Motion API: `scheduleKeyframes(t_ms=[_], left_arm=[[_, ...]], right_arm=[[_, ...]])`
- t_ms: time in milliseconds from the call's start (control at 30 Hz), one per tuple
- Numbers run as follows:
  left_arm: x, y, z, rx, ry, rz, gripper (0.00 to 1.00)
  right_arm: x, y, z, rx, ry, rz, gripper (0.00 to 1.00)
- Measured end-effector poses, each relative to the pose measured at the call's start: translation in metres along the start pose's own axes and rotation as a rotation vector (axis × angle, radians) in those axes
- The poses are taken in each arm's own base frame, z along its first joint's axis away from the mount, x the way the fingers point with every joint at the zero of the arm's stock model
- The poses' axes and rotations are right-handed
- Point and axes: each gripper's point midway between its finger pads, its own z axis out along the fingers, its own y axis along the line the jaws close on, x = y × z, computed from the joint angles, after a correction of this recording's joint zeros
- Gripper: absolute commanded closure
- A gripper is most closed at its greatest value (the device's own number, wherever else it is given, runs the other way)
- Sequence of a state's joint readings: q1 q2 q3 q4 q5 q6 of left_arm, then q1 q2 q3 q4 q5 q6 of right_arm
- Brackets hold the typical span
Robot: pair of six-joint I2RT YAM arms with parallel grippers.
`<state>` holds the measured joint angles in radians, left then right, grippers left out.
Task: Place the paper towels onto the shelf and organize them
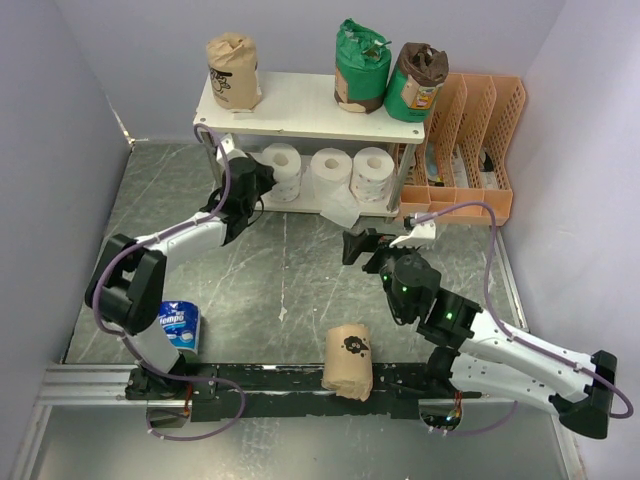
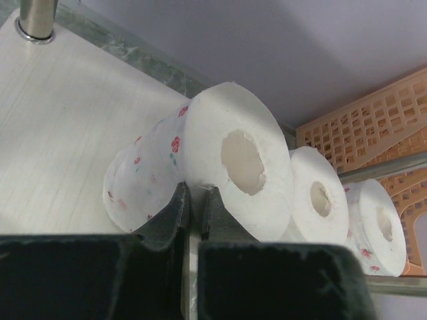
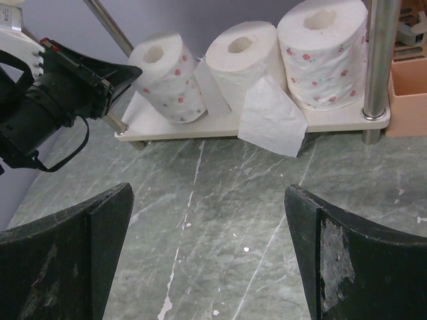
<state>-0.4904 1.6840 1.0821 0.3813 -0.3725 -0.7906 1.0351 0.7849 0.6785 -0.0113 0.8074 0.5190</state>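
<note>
The shelf [image 1: 300, 100] carries a tan-wrapped roll [image 1: 233, 70] and two green-wrapped rolls [image 1: 362, 65] [image 1: 415, 82] on its top board. Three white paper towels [image 1: 283, 170] [image 1: 331, 175] [image 1: 372, 175] stand on the lower board [image 2: 60, 133]. My left gripper [image 1: 255, 185] [image 2: 193, 193] is shut, its tips against the leftmost white roll [image 2: 220, 133] [image 3: 167, 77]. My right gripper [image 1: 362, 245] [image 3: 208, 193] hangs open over bare table in front of the shelf. Another tan roll [image 1: 347, 362] lies near the front rail, and a blue roll [image 1: 180, 325] stands at the front left.
An orange slotted file rack [image 1: 470, 140] [image 2: 373, 127] stands right of the shelf. A loose sheet [image 3: 270, 117] hangs from the middle white roll over the lower board's edge. Metal posts [image 3: 377, 60] [image 2: 37, 20] mark the shelf corners. Grey walls close in the table.
</note>
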Motion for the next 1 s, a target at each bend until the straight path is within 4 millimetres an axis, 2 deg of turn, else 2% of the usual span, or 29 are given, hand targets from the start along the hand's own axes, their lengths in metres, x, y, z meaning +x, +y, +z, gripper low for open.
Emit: scheduleKeyframes(t_ms=[133,333,400,500,533,600,700,867,1000], left_arm=[[0.002,-0.008,0.007,0.001,-0.006,-0.002,0.93],[0.017,-0.021,0.014,0.008,0.016,-0.001,0.92],[0.02,-0.024,0.014,0.011,0.024,0.002,0.74],[0.023,-0.026,0.012,0.015,0.033,0.009,0.38],[0.023,-0.027,0.011,0.017,0.036,0.011,0.19],[0.021,-0.031,0.007,0.026,0.039,0.015,0.01],[0.009,-0.04,-0.006,0.044,0.036,0.021,0.0],[-0.026,-0.051,-0.041,0.064,0.021,0.064,0.0],[-0.041,-0.054,-0.073,0.11,0.063,0.226,0.0]], right_arm=[[-0.002,-0.004,-0.002,0.012,-0.005,0.001,0.04],[-0.004,-0.007,-0.004,0.019,-0.009,0.003,0.04],[-0.005,-0.008,-0.005,0.019,-0.011,0.005,0.03],[-0.006,-0.009,-0.006,0.021,-0.012,0.005,0.02],[-0.005,-0.009,-0.006,0.021,-0.011,0.003,0.01],[-0.004,-0.009,-0.005,0.023,-0.009,0.0,0.01],[-0.001,-0.009,-0.003,0.025,-0.001,-0.012,0.0],[0.004,-0.006,0.0,0.02,0.01,-0.025,0.0],[0.002,0.0,0.001,0.0,0.002,-0.015,0.0]])
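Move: The paper roll with the loose sheet, which the held roll is being moved up against on the lower shelf, stands about 15 cm to the left hand's right, 3 cm farther out, its middle some 5 cm lower. The held roll's middle is about 3 cm ahead, 3 cm right and 5 cm below the same hand. The flowered end roll is 25 cm right, 2 cm ahead. From the right hand, the loose-sheet roll lies roughly 20 cm ahead, 4 cm left and 12 cm below. The flowered roll, still pinched at its upper near rim by the left fingers, is slid to the right along the lower shelf towards the loose-sheet roll, nearly 4 cm. Then the left fingers open wide, let go of the rim, and the hand backs out about 7 cm towards the robot, rising some 8 cm, drifting back left and starting to roll its left side up. ##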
